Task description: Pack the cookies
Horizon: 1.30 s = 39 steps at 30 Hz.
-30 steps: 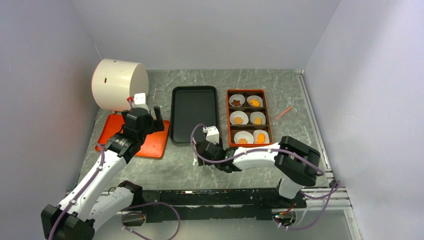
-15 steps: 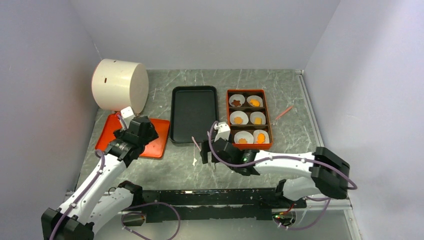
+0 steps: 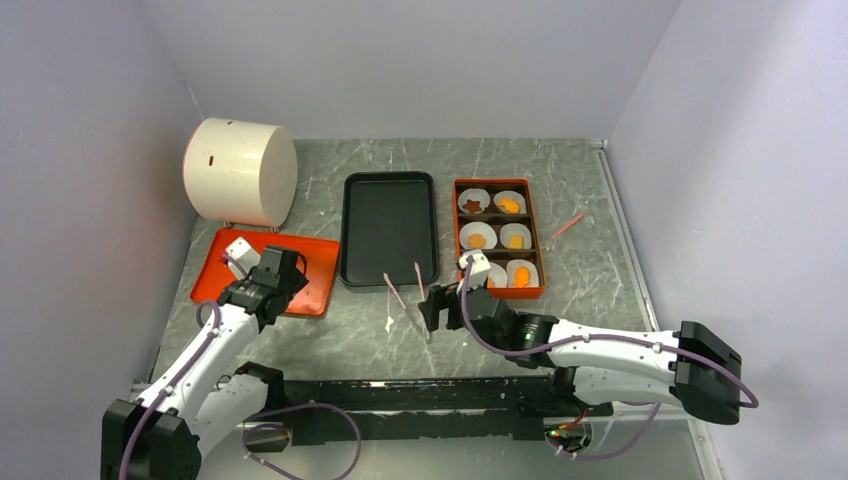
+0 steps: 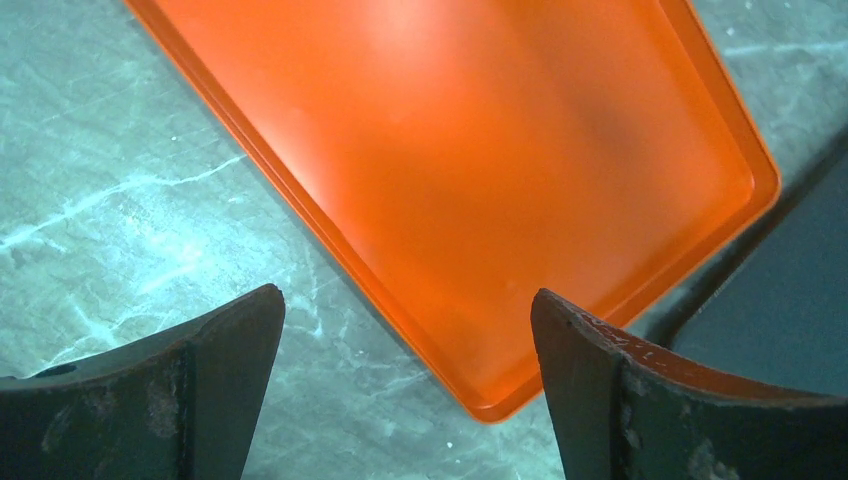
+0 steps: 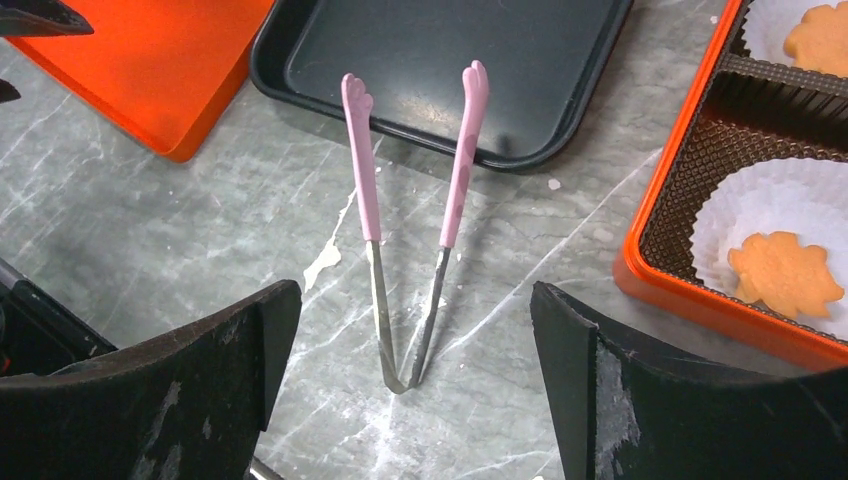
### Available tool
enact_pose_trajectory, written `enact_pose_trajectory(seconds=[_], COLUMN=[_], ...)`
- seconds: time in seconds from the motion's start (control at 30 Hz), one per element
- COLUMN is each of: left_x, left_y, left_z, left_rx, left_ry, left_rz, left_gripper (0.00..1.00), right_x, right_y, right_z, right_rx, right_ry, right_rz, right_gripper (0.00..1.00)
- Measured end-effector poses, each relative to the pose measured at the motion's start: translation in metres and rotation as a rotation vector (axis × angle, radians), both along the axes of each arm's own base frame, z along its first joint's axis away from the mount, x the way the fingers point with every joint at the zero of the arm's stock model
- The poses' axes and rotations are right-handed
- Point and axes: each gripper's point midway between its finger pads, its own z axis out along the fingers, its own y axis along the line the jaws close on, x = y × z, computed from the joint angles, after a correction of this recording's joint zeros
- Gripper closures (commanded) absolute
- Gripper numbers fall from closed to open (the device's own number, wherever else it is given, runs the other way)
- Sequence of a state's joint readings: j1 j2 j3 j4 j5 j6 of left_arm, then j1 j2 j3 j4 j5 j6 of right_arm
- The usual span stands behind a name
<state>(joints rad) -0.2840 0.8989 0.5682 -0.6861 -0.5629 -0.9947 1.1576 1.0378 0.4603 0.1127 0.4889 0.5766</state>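
The cookies (image 3: pixel 509 205) lie in white paper cups inside an orange six-compartment box (image 3: pixel 497 291); one is dark brown (image 3: pixel 470 206), the others orange. The right wrist view shows a leaf-shaped cookie (image 5: pixel 785 275) in the nearest cup. Pink-tipped metal tongs (image 5: pixel 410 230) lie free on the table, tips resting on the black tray's rim. My right gripper (image 5: pixel 415 298) is open just behind the tongs' hinge (image 3: pixel 428 330), holding nothing. My left gripper (image 4: pixel 408 300) is open above the near corner of the orange lid (image 4: pixel 480 180).
A black tray (image 3: pixel 389 228) sits between the orange lid (image 3: pixel 310 280) and the box. A big white cylinder (image 3: pixel 240 170) lies on its side at the back left. A thin pink stick (image 3: pixel 567 225) lies right of the box. Walls close in on three sides.
My right gripper opened wider and rose, leaving the tongs lying on the table. My left gripper slid back toward the lid's near edge, staying open.
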Motion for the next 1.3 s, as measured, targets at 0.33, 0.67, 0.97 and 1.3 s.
enact_pose_trajectory(seconds=[0.33,0.67,0.97,1.3], left_x=[-0.01,0.003,0.006,-0.001], left_y=[0.022,0.045,0.051,0.055], left_z=[-0.043,-0.06,-0.064,-0.068], left_rx=[-0.096,-0.206,-0.23,-0.204], left_ry=[0.082,0.076,0.102,0.186], left_rz=[0.17,0.297,0.334,0.352], left_gripper=[0.21,0.43,0.57,0.78], right_x=[0.002,0.007,0.01,0.011], right_y=[-0.015,-0.029,-0.032,-0.034], right_z=[0.001,0.012,0.012,0.011], right_rx=[0.007,0.031,0.025,0.017], right_ry=[-0.067,-0.123,-0.13,-0.132], right_rz=[-0.013,-0.066,-0.087,-0.097], right_gripper=[0.09,0.09,0.09,0.09])
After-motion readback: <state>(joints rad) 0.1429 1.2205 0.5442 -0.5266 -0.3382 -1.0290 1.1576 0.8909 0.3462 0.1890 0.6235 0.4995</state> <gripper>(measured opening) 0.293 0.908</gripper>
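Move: The near rim of the orange lid, where the left fingers will close, lies about 5 cm to this hand's left, level with it fore-and-aft and some 7 cm below; the lid's middle is roughly 8 cm ahead and 6 cm left. The black tray is about 17 cm ahead and 19 cm right, the put-down tongs some 22 cm right and 1 cm ahead, both at about the same depth. From the right hand the lid's middle lies about 35 cm left, 12 cm ahead and 12 cm below. The left fingers end up astride the lid's near rim, closing from wide open to under a third: the hand sinks about 7 cm while sliding some 5 cm left along the rim, turning about 20 degrees counter-clockwise, then creeps back a little as the fingers narrow. The empty, open right hand eases about 3 cm right, away from the tongs. ##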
